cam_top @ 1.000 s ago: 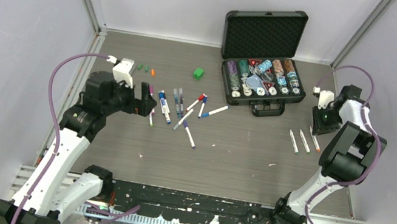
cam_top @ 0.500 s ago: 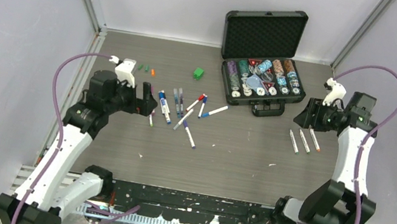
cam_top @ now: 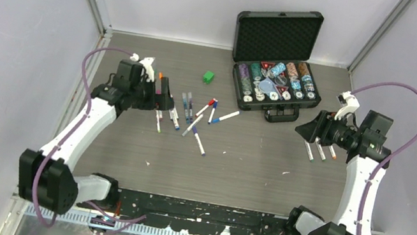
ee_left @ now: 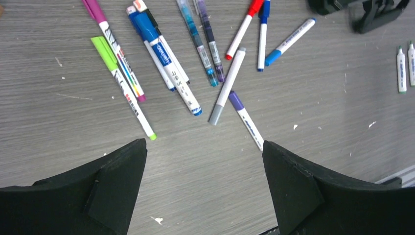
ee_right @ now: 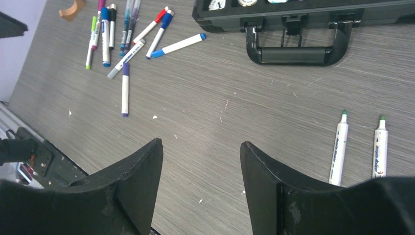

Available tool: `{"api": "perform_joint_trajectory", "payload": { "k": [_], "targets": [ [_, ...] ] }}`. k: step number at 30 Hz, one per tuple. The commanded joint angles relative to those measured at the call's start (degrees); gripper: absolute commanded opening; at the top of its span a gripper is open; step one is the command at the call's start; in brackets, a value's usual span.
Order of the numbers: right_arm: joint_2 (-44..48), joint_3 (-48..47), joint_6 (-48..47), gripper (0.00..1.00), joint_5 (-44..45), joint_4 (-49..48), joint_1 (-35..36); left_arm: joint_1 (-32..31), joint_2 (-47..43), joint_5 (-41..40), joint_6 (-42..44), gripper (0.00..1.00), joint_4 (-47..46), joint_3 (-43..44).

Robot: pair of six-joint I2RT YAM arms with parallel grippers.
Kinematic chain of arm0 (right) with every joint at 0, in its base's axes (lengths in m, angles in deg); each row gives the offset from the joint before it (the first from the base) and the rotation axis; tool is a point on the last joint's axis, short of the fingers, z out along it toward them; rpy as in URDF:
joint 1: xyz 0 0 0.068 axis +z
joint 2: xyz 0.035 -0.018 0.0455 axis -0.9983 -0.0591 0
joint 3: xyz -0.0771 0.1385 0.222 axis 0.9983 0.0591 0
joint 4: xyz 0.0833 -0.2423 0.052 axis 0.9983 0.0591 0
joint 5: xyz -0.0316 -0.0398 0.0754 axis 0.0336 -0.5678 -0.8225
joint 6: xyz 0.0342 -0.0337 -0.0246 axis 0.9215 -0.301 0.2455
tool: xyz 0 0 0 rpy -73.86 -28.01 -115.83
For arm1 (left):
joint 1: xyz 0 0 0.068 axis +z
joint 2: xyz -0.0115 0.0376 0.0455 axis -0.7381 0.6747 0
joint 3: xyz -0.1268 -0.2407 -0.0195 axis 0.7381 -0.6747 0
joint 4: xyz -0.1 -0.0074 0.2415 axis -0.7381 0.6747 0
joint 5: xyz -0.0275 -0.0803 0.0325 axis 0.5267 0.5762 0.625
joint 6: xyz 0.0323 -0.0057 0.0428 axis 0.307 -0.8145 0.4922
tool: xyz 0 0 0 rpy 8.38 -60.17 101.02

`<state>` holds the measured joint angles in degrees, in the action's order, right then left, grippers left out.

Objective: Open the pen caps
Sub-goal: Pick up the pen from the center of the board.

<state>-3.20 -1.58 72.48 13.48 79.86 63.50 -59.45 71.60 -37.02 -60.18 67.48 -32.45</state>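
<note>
Several capped pens (cam_top: 188, 114) lie fanned out left of centre; the left wrist view shows their coloured caps, among them a green cap (ee_left: 103, 49), a red cap (ee_left: 254, 7) and a purple cap (ee_left: 236, 100). One loose orange pen cap (cam_top: 161, 75) lies just behind my left gripper (cam_top: 163, 100). That gripper (ee_left: 204, 147) hangs open at the left edge of the cluster, nothing between its fingers. Three white pens (cam_top: 319, 151) lie at the right. My right gripper (cam_top: 308, 132) hovers open just left of them, and two of those pens (ee_right: 337, 152) show beside its right finger (ee_right: 274, 191).
A black case (cam_top: 277, 36) with its lid up holds poker chips at the back right, its handle (ee_right: 293, 54) facing the table's middle. A small green cube (cam_top: 208, 77) sits behind the pens. Walls close in on the left, back and right.
My left arm lowered its gripper a little at the pen cluster. My right arm unfolded and swung its gripper left, near the three white pens, with its jaws spreading wider.
</note>
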Motion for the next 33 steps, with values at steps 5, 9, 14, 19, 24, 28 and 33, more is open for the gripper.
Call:
{"api": "perform_joint_trajectory", "payload": {
  "k": [5, 9, 14, 19, 24, 28, 33],
  "targets": [
    [1.6, -1.1, 0.1, 0.64, -3.7, 0.1, 0.0, 0.1, 10.9, -10.0, -9.6, 0.8, 6.0, 7.8],
    [1.4, -1.5, -0.4, 0.64, -3.2, 0.8, 0.0, -0.1, 13.8, -13.2, -11.0, 0.76, 6.4, 8.7],
    [1.7, -1.6, -0.4, 0.65, -3.4, 0.9, 0.0, -0.3, 16.4, -16.4, -11.7, 0.69, 4.8, 8.8],
    [1.6, -1.4, -0.4, 0.64, -3.5, 0.7, 0.0, -1.2, 19.5, -17.3, -12.9, 0.59, 4.2, 9.4],
    [1.6, -1.2, -0.3, 0.64, -3.4, 0.6, 0.0, -2.7, 22.9, -20.0, -13.5, 0.56, 4.3, 9.9],
    [1.4, -1.2, -0.4, 0.64, -3.4, 0.6, 0.0, -3.6, 26.6, -22.8, -14.1, 0.51, 6.9, 11.6],
    [1.3, -1.2, -0.4, 0.65, -3.5, 0.6, 0.0, -4.1, 29.6, -22.3, -14.5, 0.48, 6.3, 11.3]
  ]
}}
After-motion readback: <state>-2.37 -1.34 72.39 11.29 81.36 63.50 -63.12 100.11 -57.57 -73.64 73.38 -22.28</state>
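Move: The lime-green pen lies about 8 cm ahead of the left hand, 3 cm to its left and some 16 cm below. On the same table top, the magenta pen lies about 4 cm farther out than the lime one and a centimetre to its right; the blue marker sits 2 cm farther out than the lime pen and roughly 7 cm to its right. From the right hand, the lime pen is about 57 cm to the left, 8 cm ahead and 20 cm below. Down towards the lime-green pen, the left hand sinks about 11 cm; it also reaches some 4 cm forward, mostly early on, and shifts a little left. The wrist tips the fingers steeply downward and turns roughly 20 degrees counter-clockwise, while the jaws narrow from wide open to about half, still empty above the pen's near end. ##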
